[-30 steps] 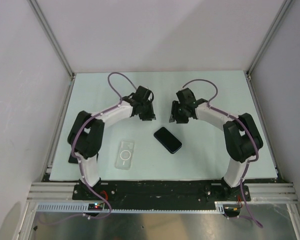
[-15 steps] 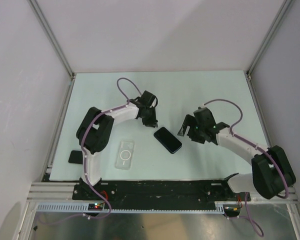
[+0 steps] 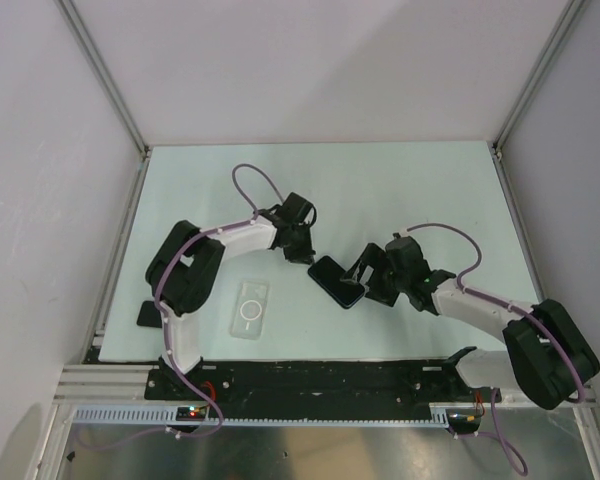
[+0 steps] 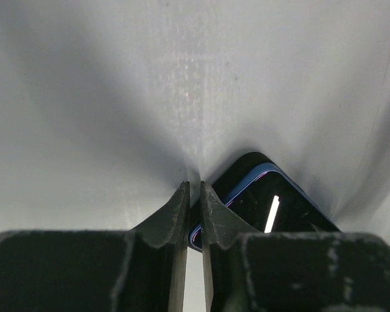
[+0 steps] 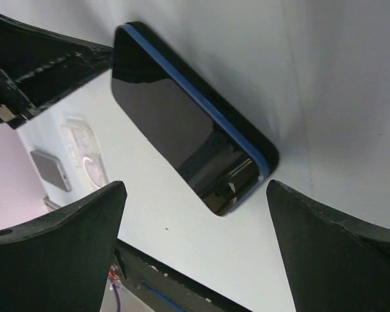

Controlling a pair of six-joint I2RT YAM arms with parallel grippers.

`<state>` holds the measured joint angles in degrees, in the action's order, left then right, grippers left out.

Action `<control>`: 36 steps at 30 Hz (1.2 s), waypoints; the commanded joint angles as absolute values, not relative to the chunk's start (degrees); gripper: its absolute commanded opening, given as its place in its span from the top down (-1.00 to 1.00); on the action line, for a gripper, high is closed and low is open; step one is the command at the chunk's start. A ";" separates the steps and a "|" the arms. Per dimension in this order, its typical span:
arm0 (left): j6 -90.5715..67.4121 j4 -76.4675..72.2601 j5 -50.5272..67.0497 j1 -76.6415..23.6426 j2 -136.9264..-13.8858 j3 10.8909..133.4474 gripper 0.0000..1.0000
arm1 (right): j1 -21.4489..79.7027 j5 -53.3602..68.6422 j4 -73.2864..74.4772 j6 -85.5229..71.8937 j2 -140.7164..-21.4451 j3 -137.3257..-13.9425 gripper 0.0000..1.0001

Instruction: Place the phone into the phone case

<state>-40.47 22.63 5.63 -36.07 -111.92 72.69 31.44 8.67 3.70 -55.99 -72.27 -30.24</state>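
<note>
The black phone (image 3: pixel 337 281) lies screen up and askew at the table's middle; in the right wrist view the phone (image 5: pixel 175 123) shows a blue rim. The clear phone case (image 3: pixel 250 308) with its white ring lies flat to the phone's left, apart from it. My left gripper (image 3: pixel 306 254) is down at the phone's far left corner. Its jaws are shut to a thin slit with nothing between them in the left wrist view (image 4: pixel 194 188), the phone (image 4: pixel 273 201) just behind. My right gripper (image 3: pixel 366 286) stands wide open (image 5: pixel 196 187), its fingers either side of the phone's near right end.
A small dark flat object (image 3: pixel 150 314) lies at the table's left edge, beyond the case. White walls and metal posts (image 3: pixel 110 90) enclose the table. The black front rail (image 3: pixel 320 378) carries both arm bases.
My right arm swung level toward the near side, to the phone's right end and its jaws opened wide. My left gripper moved down to the phone's far corner while its jaws narrowed.
</note>
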 commanded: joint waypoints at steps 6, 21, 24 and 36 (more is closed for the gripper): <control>-44.43 23.44 4.67 -39.82 -105.29 65.99 0.69 | 30.80 11.86 -7.83 -59.33 -78.26 -30.41 -0.89; -48.26 22.03 2.16 -43.22 -98.02 59.01 0.70 | 26.15 11.49 -2.36 -52.45 -81.16 -36.43 -0.85; -47.52 22.02 1.65 -42.18 -96.58 58.00 0.69 | 25.31 9.50 2.55 -50.37 -77.77 -36.62 -0.78; -45.31 21.81 1.96 -40.78 -96.47 58.31 0.65 | 32.96 -0.67 16.66 -46.95 -70.91 -36.55 0.05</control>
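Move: The phone in its black case lies askew, its middle some 5 cm back and 6 cm right of the left hand, whose fingertips are at its far-left end, low over the table. From the raised, open right hand it is about 6 cm left, 2 cm ahead and 4 cm below. The clear case lies about 16 cm left of the left hand and 12 cm back. Left fingertips push the phone's far-left end about 6 cm back, slightly left; right fingers half-close at its other. ##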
